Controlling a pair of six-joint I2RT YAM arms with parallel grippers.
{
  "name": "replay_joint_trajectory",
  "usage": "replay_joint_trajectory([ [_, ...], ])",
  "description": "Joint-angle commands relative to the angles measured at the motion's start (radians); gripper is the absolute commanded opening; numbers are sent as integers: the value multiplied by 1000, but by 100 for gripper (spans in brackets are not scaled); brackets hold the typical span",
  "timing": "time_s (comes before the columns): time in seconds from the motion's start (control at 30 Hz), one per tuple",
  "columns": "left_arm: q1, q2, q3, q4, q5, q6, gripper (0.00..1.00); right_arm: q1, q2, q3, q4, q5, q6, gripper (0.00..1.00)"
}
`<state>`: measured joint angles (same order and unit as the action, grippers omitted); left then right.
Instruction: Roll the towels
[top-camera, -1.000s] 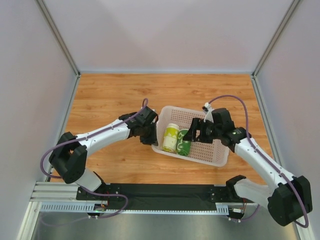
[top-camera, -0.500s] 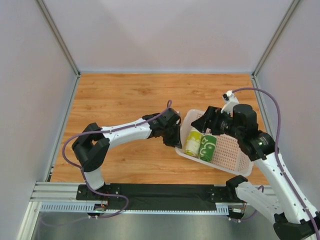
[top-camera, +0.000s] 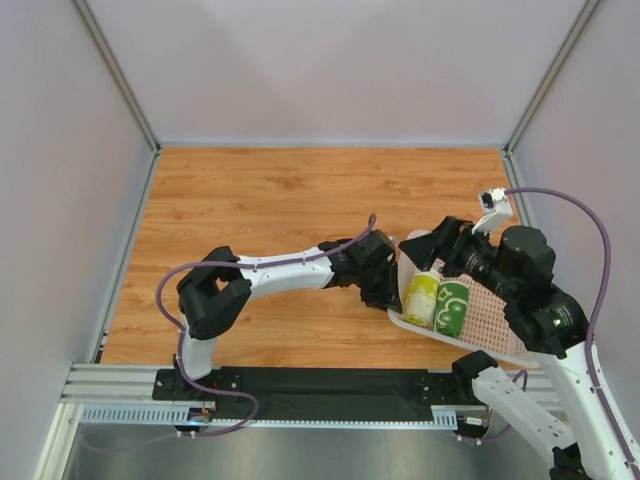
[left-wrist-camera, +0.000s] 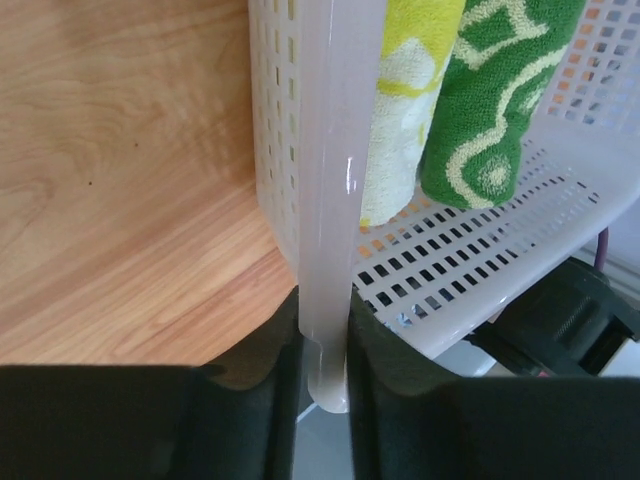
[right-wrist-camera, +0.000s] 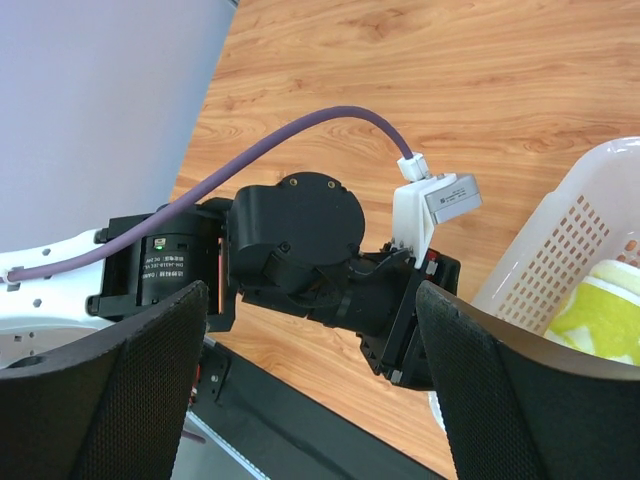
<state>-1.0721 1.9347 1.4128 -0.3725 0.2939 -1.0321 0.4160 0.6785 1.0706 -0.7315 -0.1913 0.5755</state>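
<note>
Two rolled towels stand side by side in a white perforated basket (top-camera: 492, 312) at the table's near right: a pale yellow towel (top-camera: 421, 298) and, to its right, a dark green towel (top-camera: 452, 308) with cream swirls. The left wrist view shows the yellow towel (left-wrist-camera: 408, 110) and the green towel (left-wrist-camera: 495, 100) behind the basket's rim (left-wrist-camera: 325, 150). My left gripper (top-camera: 388, 292) is opening to let go of that left rim, which still sits between its jaws (left-wrist-camera: 325, 345). The right gripper (top-camera: 418, 250) hovers open over the basket's far left corner. Its fingers (right-wrist-camera: 150, 390) are spread wide with nothing between them.
The basket (right-wrist-camera: 562, 250) sits tilted close to the table's front right edge. The black base rail (top-camera: 330, 385) runs along the near edge. Grey walls enclose the wooden table (top-camera: 260, 200) on three sides. In the right wrist view the left arm's wrist (right-wrist-camera: 300, 240) lies just beyond the fingers.
The left gripper has pulled the basket with both towels to the right and nearer the front edge. The right arm has drawn back to the right, still open.
</note>
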Motion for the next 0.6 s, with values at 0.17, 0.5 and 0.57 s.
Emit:
replay_joint_trajectory([
  [0.17,-15,-103,-84,-37,-44,-30,54,3,-10,55,-37,-11,-16,86],
  [0.5,11,-285,-100,-222,-235,44,76,3,-4,80,-108,15,-52,88],
  [0.57,23,-335,-101,-252,-252,59,79,4,-4,80,-115,15,-55,88],
])
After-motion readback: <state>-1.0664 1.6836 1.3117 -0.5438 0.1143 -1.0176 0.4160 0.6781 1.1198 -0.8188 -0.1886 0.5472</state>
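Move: The basket's left rim, near its close corner, is still pinched between the left fingers; the basket's middle lies about 17 cm to that hand's right, level with it and 4 cm lower. Inside, the yellow towel roll is some 7 cm right and the green towel roll some 13 cm right and 2 cm back, both about 5 cm below. From the raised right hand the basket's middle is around 12 cm right, 4 cm back and 26 cm down. The basket's left rim is let go: the left fingers open wide around it while the hand dips and draws back about a centimetre. The hand then comes free, moving left about 6 cm and rising some 5 cm from its lowest point, away from the basket, its wrist turning roughly 10 degrees. ##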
